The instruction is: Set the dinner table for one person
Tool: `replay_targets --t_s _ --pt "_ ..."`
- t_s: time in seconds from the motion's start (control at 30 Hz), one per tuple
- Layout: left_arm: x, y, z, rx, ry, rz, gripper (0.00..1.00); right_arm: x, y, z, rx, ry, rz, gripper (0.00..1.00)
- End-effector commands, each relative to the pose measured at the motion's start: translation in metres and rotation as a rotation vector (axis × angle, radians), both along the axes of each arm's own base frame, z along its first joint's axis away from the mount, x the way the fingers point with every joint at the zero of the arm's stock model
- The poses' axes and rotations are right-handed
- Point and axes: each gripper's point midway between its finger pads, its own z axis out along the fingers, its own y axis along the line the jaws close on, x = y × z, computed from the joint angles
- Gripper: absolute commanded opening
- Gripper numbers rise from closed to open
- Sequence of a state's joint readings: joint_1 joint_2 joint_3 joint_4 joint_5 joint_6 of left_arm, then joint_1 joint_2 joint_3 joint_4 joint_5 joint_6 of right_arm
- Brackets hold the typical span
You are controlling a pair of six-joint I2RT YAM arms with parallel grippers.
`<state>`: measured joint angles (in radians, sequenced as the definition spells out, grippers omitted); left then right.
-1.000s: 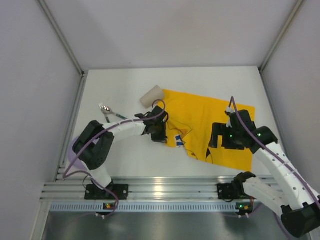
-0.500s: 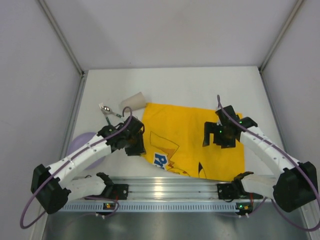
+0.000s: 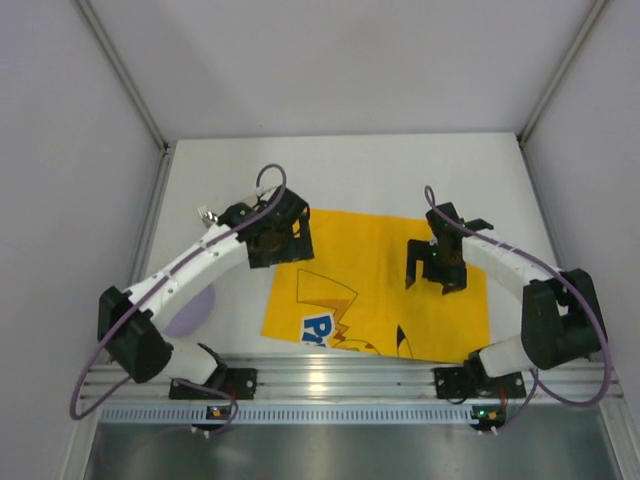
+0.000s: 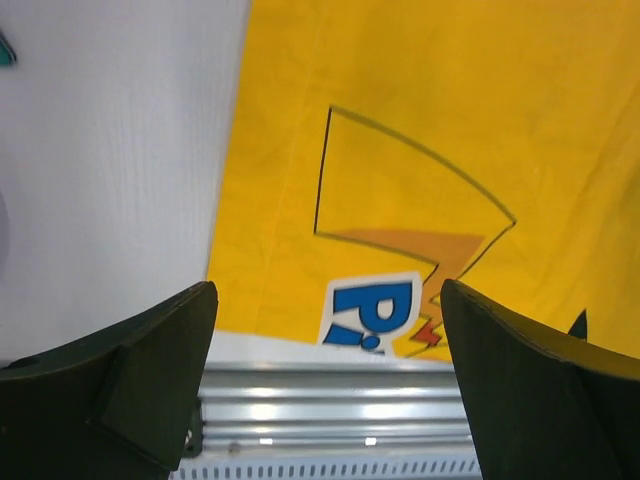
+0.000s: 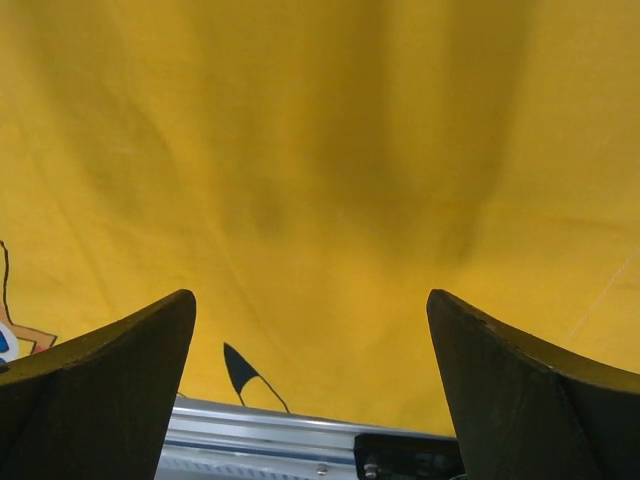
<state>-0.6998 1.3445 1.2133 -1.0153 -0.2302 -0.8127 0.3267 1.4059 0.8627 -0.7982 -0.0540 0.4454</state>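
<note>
The white dinner table (image 3: 350,165) carries a yellow cloth mat with a cartoon print (image 3: 380,300), lying flat in front of the arms. My left gripper (image 3: 274,240) hovers over the mat's far left corner. In the left wrist view it (image 4: 327,300) is open and empty above the mat (image 4: 420,150) and bare table (image 4: 110,150). My right gripper (image 3: 437,268) hovers over the mat's right part. In the right wrist view it (image 5: 310,300) is open and empty above the mat (image 5: 320,150).
A purple plate (image 3: 190,312) lies at the left, partly under my left arm. A piece of cutlery (image 3: 207,213) shows just left of the left wrist. The ribbed aluminium rail (image 3: 330,378) runs along the near edge and shows in both wrist views (image 4: 330,410) (image 5: 260,425).
The mat went from crumpled to spread flat. My left gripper swung back to the mat's far left corner and now hides the beige cup. My right gripper shifted slightly.
</note>
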Motion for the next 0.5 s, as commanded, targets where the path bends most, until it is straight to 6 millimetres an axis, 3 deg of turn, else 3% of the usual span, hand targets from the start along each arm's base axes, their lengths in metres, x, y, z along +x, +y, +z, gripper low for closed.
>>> replay_targets --t_s 0.0,0.07,0.13,0.17,0.23,0.3,0.33,0.37,0.4,0.43,0.47 --pt "0.068 0.002 0.019 0.075 -0.12 0.0 0.99 0.046 0.009 0.006 0.059 -0.091 -0.018 0.99" --pt "0.106 0.008 0.033 0.051 -0.171 0.045 0.99 0.055 0.014 -0.005 0.059 -0.067 -0.009 1.0" --pt "0.145 0.015 0.021 0.052 -0.167 0.086 0.98 0.073 0.021 -0.009 0.07 -0.058 -0.005 1.0" --pt "0.157 0.021 0.031 0.041 -0.206 0.099 0.98 0.071 0.021 -0.017 0.062 -0.032 -0.005 1.0" --pt "0.181 0.026 0.019 0.037 -0.198 0.111 0.97 0.087 0.028 -0.016 0.076 -0.04 0.0 0.99" --pt "0.208 0.04 0.027 0.035 -0.233 0.132 0.97 0.101 0.034 -0.018 0.086 -0.038 0.001 0.98" --pt "0.219 0.041 0.01 0.05 -0.199 0.127 0.97 0.106 0.035 -0.018 0.087 -0.04 0.005 0.98" --pt "0.233 0.047 0.021 0.057 -0.22 0.126 0.97 0.11 0.036 -0.018 0.083 -0.041 0.008 0.98" --pt "0.24 0.048 0.017 0.069 -0.207 0.117 0.96 0.119 0.038 -0.017 0.083 -0.047 0.013 0.98" --pt "0.249 0.05 -0.001 0.097 -0.172 0.109 0.96 0.123 0.041 -0.015 0.091 -0.056 0.022 0.98" --pt "0.258 0.05 0.01 0.112 -0.186 0.094 0.95 0.127 0.044 -0.017 0.101 -0.058 0.03 0.98"
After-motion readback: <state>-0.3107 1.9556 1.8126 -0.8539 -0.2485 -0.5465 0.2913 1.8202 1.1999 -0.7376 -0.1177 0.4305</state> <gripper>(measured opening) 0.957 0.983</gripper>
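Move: The tipped cup lies about 20 cm ahead of my open left hand, 11 cm to its left and 12 cm lower. The spoon's bowl is some 14 cm farther left of the cup, level with it, and the yellow cloth's far left corner is about 22 cm ahead of my left hand and 3 cm left. My right hand hovers low over the cloth's right part, the cloth's middle being roughly 15 cm to its left, 2 cm ahead and 4 cm below. I swing my left hand forward about 23 cm, fingers wide open and height nearly unchanged, bearing left later on, towards the cup and turning some 10 degrees counter-clockwise. Meanwhile my right hand, also open, sinks a couple of centimetres and slides forward roughly 9 cm and a little left, its fingertips pushing the cloth along away from me. ##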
